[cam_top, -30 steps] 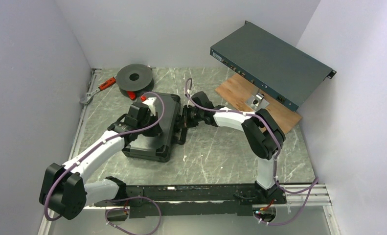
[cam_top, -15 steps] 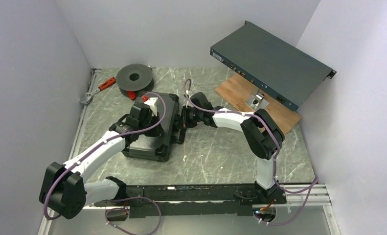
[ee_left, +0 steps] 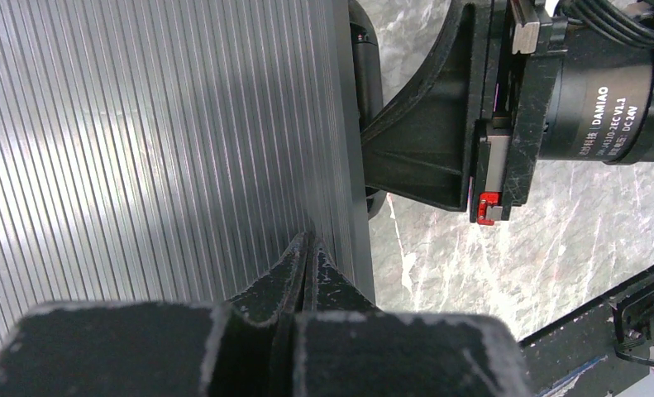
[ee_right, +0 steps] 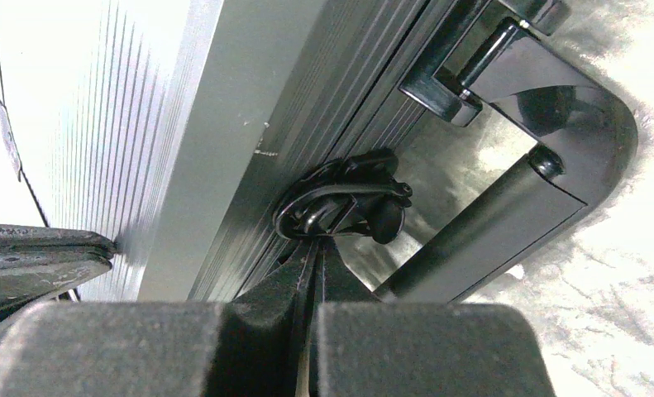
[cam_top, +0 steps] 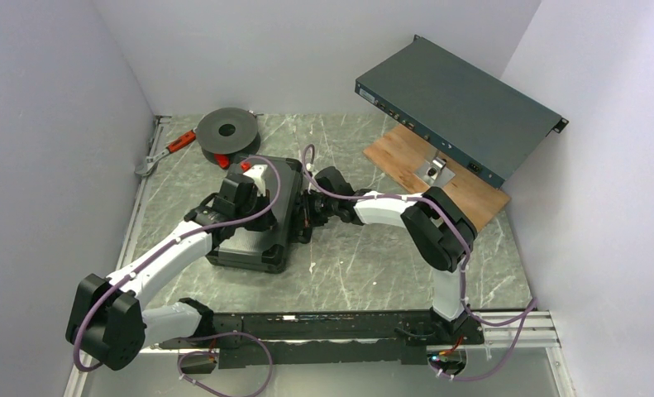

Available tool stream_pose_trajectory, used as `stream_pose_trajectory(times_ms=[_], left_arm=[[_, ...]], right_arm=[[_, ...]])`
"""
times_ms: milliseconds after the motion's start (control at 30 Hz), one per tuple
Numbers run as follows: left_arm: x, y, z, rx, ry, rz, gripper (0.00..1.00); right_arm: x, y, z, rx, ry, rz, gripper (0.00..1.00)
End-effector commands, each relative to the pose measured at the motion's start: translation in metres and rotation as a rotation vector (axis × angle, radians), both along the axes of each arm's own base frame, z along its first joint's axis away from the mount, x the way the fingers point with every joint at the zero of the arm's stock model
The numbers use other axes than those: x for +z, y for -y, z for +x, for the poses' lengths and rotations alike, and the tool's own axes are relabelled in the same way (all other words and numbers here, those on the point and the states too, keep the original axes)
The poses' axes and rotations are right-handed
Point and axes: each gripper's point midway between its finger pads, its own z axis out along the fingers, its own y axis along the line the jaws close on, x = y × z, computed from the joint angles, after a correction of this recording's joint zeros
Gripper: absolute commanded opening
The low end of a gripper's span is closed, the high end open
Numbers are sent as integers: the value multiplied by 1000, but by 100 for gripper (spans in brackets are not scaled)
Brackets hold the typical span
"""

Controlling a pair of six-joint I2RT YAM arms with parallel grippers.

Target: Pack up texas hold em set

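The black briefcase (cam_top: 253, 246) of the texas hold em set lies closed on the table. Its ribbed lid (ee_left: 158, 141) fills the left half of the left wrist view. My left gripper (cam_top: 267, 184) is shut, its tips (ee_left: 309, 240) resting on the lid near the right edge. My right gripper (cam_top: 307, 212) is shut at the case's right side. Its tips (ee_right: 317, 241) sit right under a black latch (ee_right: 344, 203), beside the carrying handle (ee_right: 513, 207). Chips and card decks are out of view.
A black round spool (cam_top: 226, 128) and a red-handled tool (cam_top: 170, 147) lie at the back left. A large dark-grey metal box (cam_top: 455, 107) leans over a wooden board (cam_top: 406, 161) at the back right. Walls close in on three sides.
The right arm has shifted slightly toward the front, keeping its shut gripper at the case's right side. The left arm and the case have not moved.
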Motion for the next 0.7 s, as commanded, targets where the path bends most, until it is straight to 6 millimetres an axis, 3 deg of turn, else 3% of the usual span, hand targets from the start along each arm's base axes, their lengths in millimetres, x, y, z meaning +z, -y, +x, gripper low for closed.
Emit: stream_pose_trajectory(times_ms=[0, 233, 400, 667], left_arm=[[-28, -6, -32, -29, -144, 58, 0], [-8, 0, -26, -49, -88, 48, 0], [8, 1, -15, -46, -24, 68, 17], [15, 8, -5, -69, -19, 92, 28]], right_arm=[[16, -6, 7, 4, 47, 40, 0], [34, 4, 11, -9, 88, 19, 0], [37, 17, 11, -28, 94, 1, 0], [44, 25, 18, -54, 130, -15, 0]])
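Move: My shut right fingertips are at the handle-side wall of the closed case, by the back end of the handle. The latch sits about 2 cm ahead and 1 cm to their left, a touch lower; the handle's middle is roughly 3 cm ahead and 2 cm to the right. My left fingertips rest on the lid, its handle-side edge some 2 cm to their right; from them the latch is about 3 cm ahead, 6 cm right and 7 cm below. I draw my right hand up and out to the right, away from the case wall and latch, coming free by about 4 cm with a little forward drift and the fingers still shut. My left hand stops bearing on the lid: it slides back about 1 cm, eases up and slightly right near the edge, and parts its fingers about a quarter. ##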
